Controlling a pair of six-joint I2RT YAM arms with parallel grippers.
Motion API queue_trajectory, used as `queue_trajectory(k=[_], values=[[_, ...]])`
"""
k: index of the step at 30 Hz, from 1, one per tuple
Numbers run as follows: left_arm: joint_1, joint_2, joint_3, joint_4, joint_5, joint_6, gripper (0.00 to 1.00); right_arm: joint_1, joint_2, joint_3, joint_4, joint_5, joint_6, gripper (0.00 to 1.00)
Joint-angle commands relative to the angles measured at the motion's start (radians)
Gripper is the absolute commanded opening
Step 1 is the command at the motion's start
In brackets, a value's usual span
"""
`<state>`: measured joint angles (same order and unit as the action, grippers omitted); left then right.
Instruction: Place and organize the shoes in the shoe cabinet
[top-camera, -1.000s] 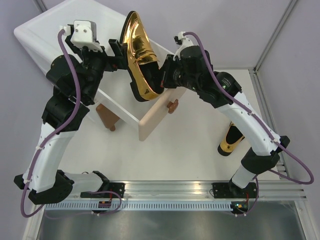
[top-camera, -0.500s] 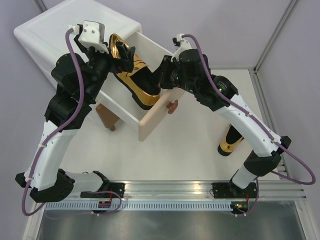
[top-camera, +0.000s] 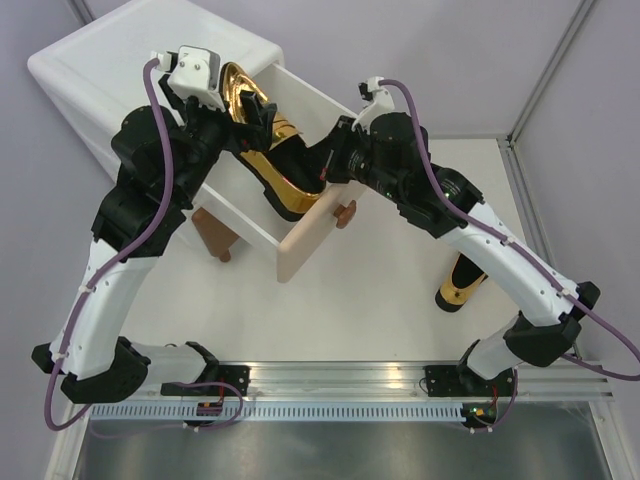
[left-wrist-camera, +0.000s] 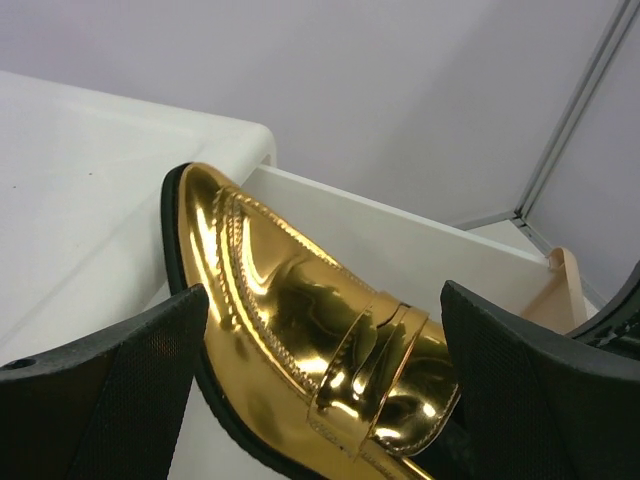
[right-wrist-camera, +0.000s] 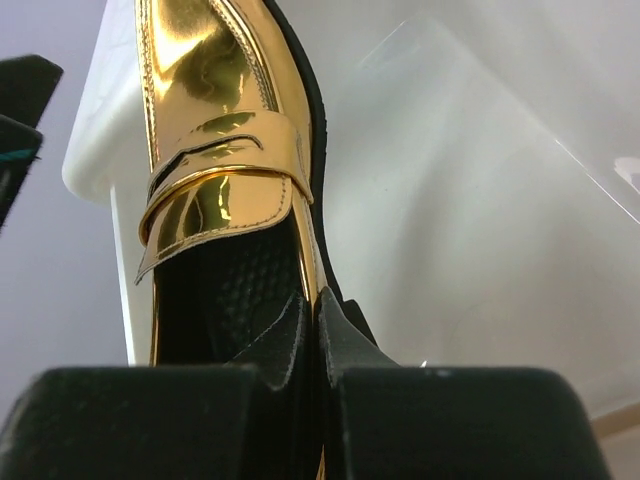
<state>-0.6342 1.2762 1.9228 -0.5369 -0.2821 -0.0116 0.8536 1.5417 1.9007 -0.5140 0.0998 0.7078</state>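
A shiny gold shoe (top-camera: 272, 155) lies tilted in the pulled-out upper drawer (top-camera: 312, 232) of the white shoe cabinet (top-camera: 85, 62), toe toward the cabinet. My right gripper (top-camera: 325, 172) is shut on the shoe's side wall by the heel opening; in the right wrist view (right-wrist-camera: 318, 300) the fingers pinch the gold rim of the shoe (right-wrist-camera: 215, 120). My left gripper (top-camera: 255, 112) is open and straddles the toe; the left wrist view (left-wrist-camera: 322, 298) shows the shoe (left-wrist-camera: 300, 340) between the wide-apart fingers (left-wrist-camera: 110, 400), not touching them. A second gold shoe (top-camera: 460, 280) lies on the table at right.
The brown lower drawer with its knob (top-camera: 212, 233) juts out below the upper one. The beige drawer front carries a knob (top-camera: 346, 213). The drawer's white inner wall (right-wrist-camera: 480, 200) runs close beside the shoe. A frame post (top-camera: 540, 90) stands at the far right.
The gold shoe has come down from standing high above the drawer to lying lower inside it, still in the right gripper. The left gripper has shifted over the shoe's toe.
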Motion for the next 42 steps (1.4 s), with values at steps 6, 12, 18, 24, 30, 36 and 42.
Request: queue_trajectory(k=[6, 12, 18, 24, 30, 36, 42], values=[[0.004, 0.014, 0.019, 0.000, -0.005, -0.039, 0.99, 0.050, -0.077, 0.017, 0.111, 0.242, 0.102, 0.01], [0.004, 0.015, 0.018, 0.000, -0.008, -0.033, 0.99, 0.090, -0.057, 0.018, 0.121, 0.230, 0.108, 0.22], [0.004, 0.008, 0.002, -0.024, 0.006, -0.016, 1.00, 0.091, -0.066, -0.006, 0.172, 0.206, 0.076, 0.32], [0.004, 0.009, 0.002, -0.098, 0.075, 0.059, 1.00, 0.090, -0.077, -0.014, 0.232, 0.215, -0.037, 0.40], [0.004, 0.025, 0.007, -0.182, 0.199, 0.174, 1.00, 0.058, -0.095, -0.006, 0.221, 0.288, -0.148, 0.50], [0.004, 0.106, 0.084, -0.346, 0.303, 0.228, 0.98, -0.004, -0.132, -0.032, 0.146, 0.391, -0.272, 0.66], [0.002, 0.173, 0.139, -0.463, 0.342, 0.220, 0.94, -0.067, -0.199, -0.152, 0.144, 0.575, -0.384, 0.78]])
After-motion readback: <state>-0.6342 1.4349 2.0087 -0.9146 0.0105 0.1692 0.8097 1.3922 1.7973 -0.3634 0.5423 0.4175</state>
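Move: The right fingers hold the gold shoe by its heel-end rim, toe tilted up inside the open drawer; its middle is some 4 cm ahead, 7 cm left and slightly above. The drawer knob sits about 8 cm back, 5 cm right and 8 cm below that hand. From the open left hand, the shoe's middle is 2 cm ahead, 5 cm right and 7 cm lower; the drawer front some 12 cm back, 10 cm right, 12 cm lower. Right hand releases the gold shoe, rises, swings 10 cm right; the open left sinks 10 cm over the drawer. ##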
